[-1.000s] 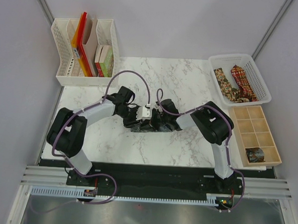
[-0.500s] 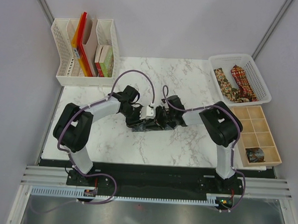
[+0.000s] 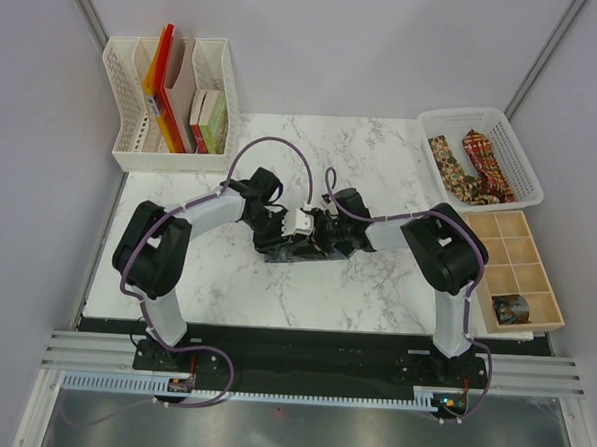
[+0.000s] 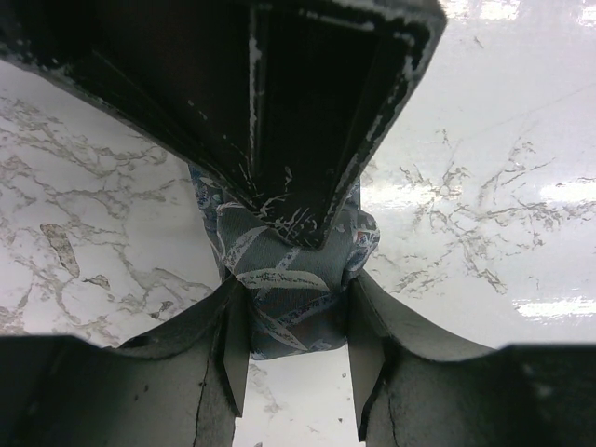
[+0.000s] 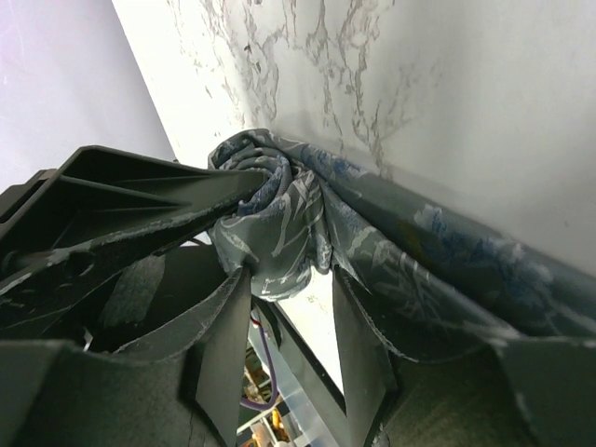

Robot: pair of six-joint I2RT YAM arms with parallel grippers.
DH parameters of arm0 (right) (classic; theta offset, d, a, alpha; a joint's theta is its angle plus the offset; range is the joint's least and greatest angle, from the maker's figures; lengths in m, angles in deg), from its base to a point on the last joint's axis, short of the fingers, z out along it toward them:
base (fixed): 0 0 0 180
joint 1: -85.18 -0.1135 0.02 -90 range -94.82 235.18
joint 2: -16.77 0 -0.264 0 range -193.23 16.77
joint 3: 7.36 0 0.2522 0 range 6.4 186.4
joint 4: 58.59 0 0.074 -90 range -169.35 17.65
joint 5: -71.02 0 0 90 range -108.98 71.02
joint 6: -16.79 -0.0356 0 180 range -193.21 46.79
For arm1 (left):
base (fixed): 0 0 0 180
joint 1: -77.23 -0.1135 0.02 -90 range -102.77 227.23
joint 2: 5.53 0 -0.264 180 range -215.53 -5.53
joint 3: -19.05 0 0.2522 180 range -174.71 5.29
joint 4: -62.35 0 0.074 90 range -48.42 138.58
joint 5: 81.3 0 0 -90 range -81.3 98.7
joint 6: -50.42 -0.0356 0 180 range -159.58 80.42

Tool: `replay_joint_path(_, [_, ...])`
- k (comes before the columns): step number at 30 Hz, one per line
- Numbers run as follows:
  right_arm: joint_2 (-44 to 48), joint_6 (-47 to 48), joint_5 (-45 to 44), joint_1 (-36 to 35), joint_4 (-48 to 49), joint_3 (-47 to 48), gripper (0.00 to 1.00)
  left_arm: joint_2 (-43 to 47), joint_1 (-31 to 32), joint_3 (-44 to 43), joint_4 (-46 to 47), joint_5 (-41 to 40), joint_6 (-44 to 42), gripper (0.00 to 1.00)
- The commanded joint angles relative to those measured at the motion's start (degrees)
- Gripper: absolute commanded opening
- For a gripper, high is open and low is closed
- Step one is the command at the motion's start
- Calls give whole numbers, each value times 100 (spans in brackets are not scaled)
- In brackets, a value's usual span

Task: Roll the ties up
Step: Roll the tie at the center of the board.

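Note:
A dark grey-green tie [image 3: 302,246] lies partly rolled at mid-table, its loose tail trailing along the marble [image 5: 447,261]. My left gripper [image 3: 281,231] is shut on the roll [image 4: 289,298], one finger pressing each side. Facing it from the right, my right gripper [image 3: 321,235] stands open, and the roll's spiral end [image 5: 279,223] sits just beyond its spread fingertips [image 5: 291,279]. The right gripper's fingers [image 4: 307,112] fill the top of the left wrist view. A brown-gold tie [image 3: 444,156] and a red tie [image 3: 485,158] lie unrolled in a basket.
The white basket [image 3: 481,123] stands at the back right. In front of it is a wooden compartment box [image 3: 507,249] with a rolled tie [image 3: 510,309] in one near cell. A white file rack [image 3: 132,160] with books stands at the back left. Walls close in both sides.
The right gripper's jaws have spread apart from shut. Both arms have shifted a little to the right. The left gripper's hold has stayed the same.

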Motion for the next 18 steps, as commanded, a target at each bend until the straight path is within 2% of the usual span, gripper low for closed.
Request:
replay_joint_path(1, [-215,-95,-33,-65,488,178,47,-526,73,199,-169,-404,-37,32])
replay_joint_path(4, [-268,-218,-7,-126,699,152,45,-526,65,173,-195,-395,-64,32])
replay_joint_path(7, [-356,-349,10,-153,840,135,38,-526,56,155,-213,-369,-64,33])
replay_joint_path(9, [-453,-412,72,-144,954,117,30,-526,47,146,-222,-343,-64,34])
replay_joint_path(10, [-453,-412,46,-153,963,73,19,-526,47,137,-230,-342,-72,34])
replay_joint_path(12, [-444,-394,20,-135,981,29,9,-517,29,137,-248,-325,-73,36])
replay_joint_path(13, [-453,-403,2,-118,903,12,1,-491,21,137,-257,-316,-90,37])
replay_joint_path(18, [-488,105,-226,32,306,46,0,-333,-50,94,-318,-141,-90,50])
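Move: The tie's roll sits between the left hand's half-open fingers, right at that hand's point. From the right hand, whose fingertips straddle the roll's near flank, its middle lies about 2 cm to the left, level fore and aft, and 1 cm lower. The tie's flat tail runs off to the right along the board, its middle some 6 cm to the right of the right hand and 3 cm below. The right fingers close from about half open to shut, pinching a fold of cloth on the roll's right flank, while that hand edges about 1 cm left into the roll, after a tiny dip, and tilts barely 5 degrees. The left hand stays put and keeps the roll between its fingers. ##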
